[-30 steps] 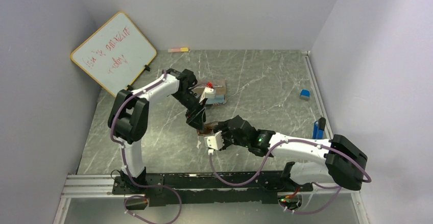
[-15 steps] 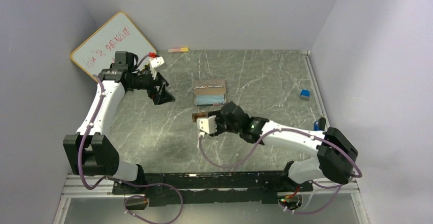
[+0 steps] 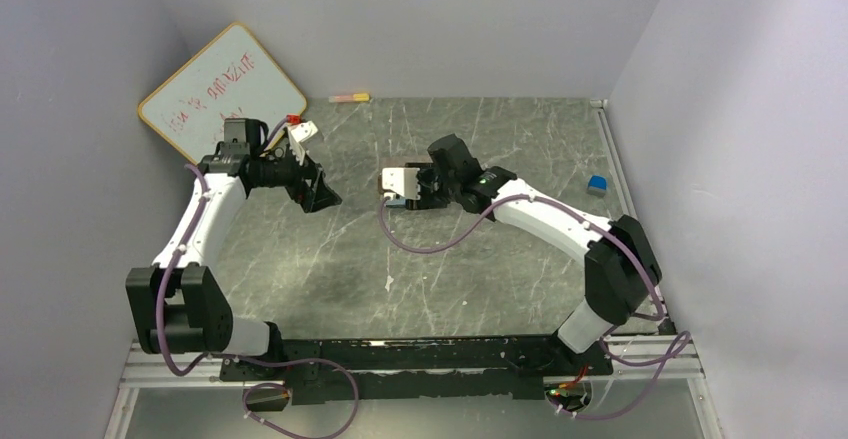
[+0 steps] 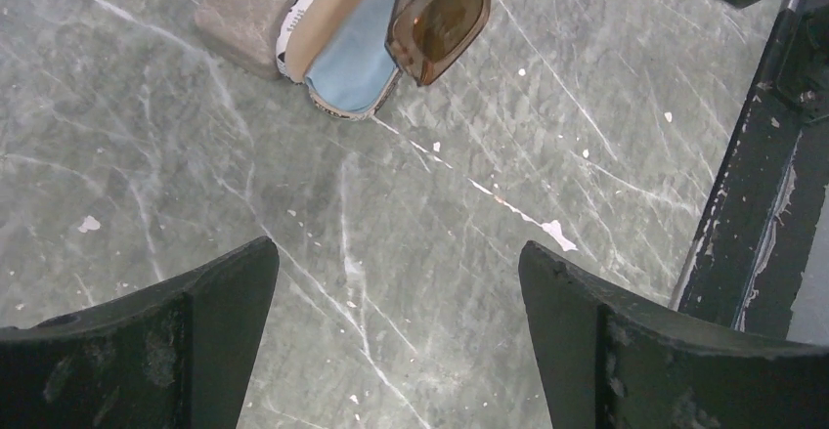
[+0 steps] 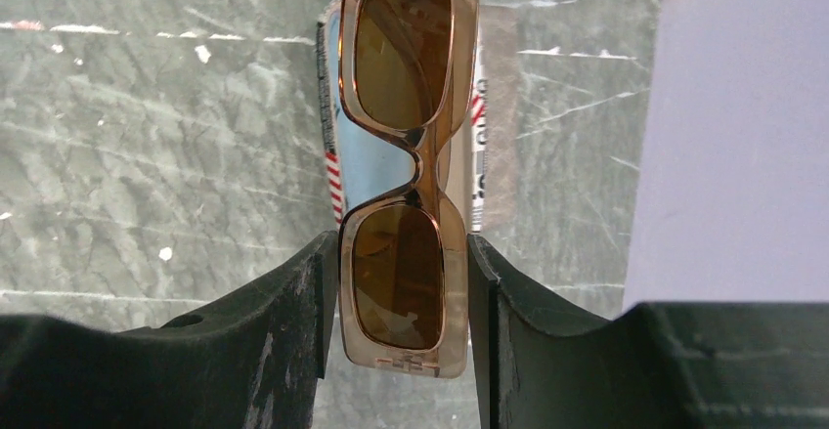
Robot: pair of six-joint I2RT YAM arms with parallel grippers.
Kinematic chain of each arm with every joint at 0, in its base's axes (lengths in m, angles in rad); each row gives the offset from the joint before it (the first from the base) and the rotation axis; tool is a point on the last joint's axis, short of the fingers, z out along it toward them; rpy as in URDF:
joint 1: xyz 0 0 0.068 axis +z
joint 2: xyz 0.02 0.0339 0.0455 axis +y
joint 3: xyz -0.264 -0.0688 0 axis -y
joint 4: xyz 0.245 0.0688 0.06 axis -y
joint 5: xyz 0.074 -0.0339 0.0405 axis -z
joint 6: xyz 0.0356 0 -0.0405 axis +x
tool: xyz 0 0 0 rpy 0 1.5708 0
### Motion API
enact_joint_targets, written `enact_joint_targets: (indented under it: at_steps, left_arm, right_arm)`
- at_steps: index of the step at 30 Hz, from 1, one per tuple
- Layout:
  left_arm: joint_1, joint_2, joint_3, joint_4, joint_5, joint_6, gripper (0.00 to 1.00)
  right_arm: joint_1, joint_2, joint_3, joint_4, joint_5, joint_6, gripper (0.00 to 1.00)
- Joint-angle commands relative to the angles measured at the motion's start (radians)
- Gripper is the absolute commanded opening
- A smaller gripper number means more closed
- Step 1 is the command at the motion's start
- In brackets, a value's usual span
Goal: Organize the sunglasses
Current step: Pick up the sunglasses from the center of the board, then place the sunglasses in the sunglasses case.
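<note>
The brown-framed sunglasses (image 5: 406,155) with amber lenses hang lengthwise over the table, and my right gripper (image 5: 403,253) is shut on their near lens. Beneath them lies an open case (image 5: 376,170) with a blue lining and a striped edge. The overhead view has the right gripper (image 3: 392,185) over that case (image 3: 412,199) at mid-table. My left gripper (image 3: 320,196) hovers well to the left, open and empty. In its wrist view the left gripper (image 4: 398,253) frames bare table, with the sunglasses (image 4: 440,19) and case (image 4: 357,53) ahead.
A grey-brown flap (image 4: 249,14) with lettering lies on the case's far side. A whiteboard (image 3: 225,104) leans at the back left, a yellow-pink marker (image 3: 350,97) lies at the back wall, and a small blue block (image 3: 597,185) sits at the right edge.
The left gripper, already open, swung away to the back left. The right arm carried the sunglasses from the near middle to over the open case.
</note>
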Motion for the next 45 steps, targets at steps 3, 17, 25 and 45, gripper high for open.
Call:
enact_joint_targets:
  at_steps: [3,17,25,45]
  left_arm:
    - [0.003,-0.052,-0.025,0.076,0.003,-0.042,0.97]
    - [0.007,-0.047,-0.039,0.085,0.014,-0.044,0.97]
    - [0.013,-0.045,-0.043,0.083,0.021,-0.039,0.97]
    - [0.024,-0.036,-0.049,0.08,0.045,-0.033,0.97]
  right_arm:
    - [-0.025,0.061,0.093,-0.097,-0.065,-0.064,0.35]
    - [-0.067,0.175,0.159,-0.144,-0.086,-0.081,0.34]
    - [-0.068,0.223,0.174,-0.128,-0.093,-0.071,0.34]
    - [-0.096,0.308,0.222,-0.092,-0.136,-0.003,0.34]
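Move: The right hand still holds the brown sunglasses by one end; the open case with the blue lining, where they are being taken, lies about 5 cm to its left, 4 cm ahead and 12 cm below. The closed brown case lies just beyond that, some 11 cm ahead of the hand and 5 cm left. From the waiting left hand the open case is about 17 cm to the right, 6 cm ahead and 16 cm below. Right hand lowers the gripped sunglasses about 9 cm, slightly forward, towards the open case, tipping down some 15 degrees. ##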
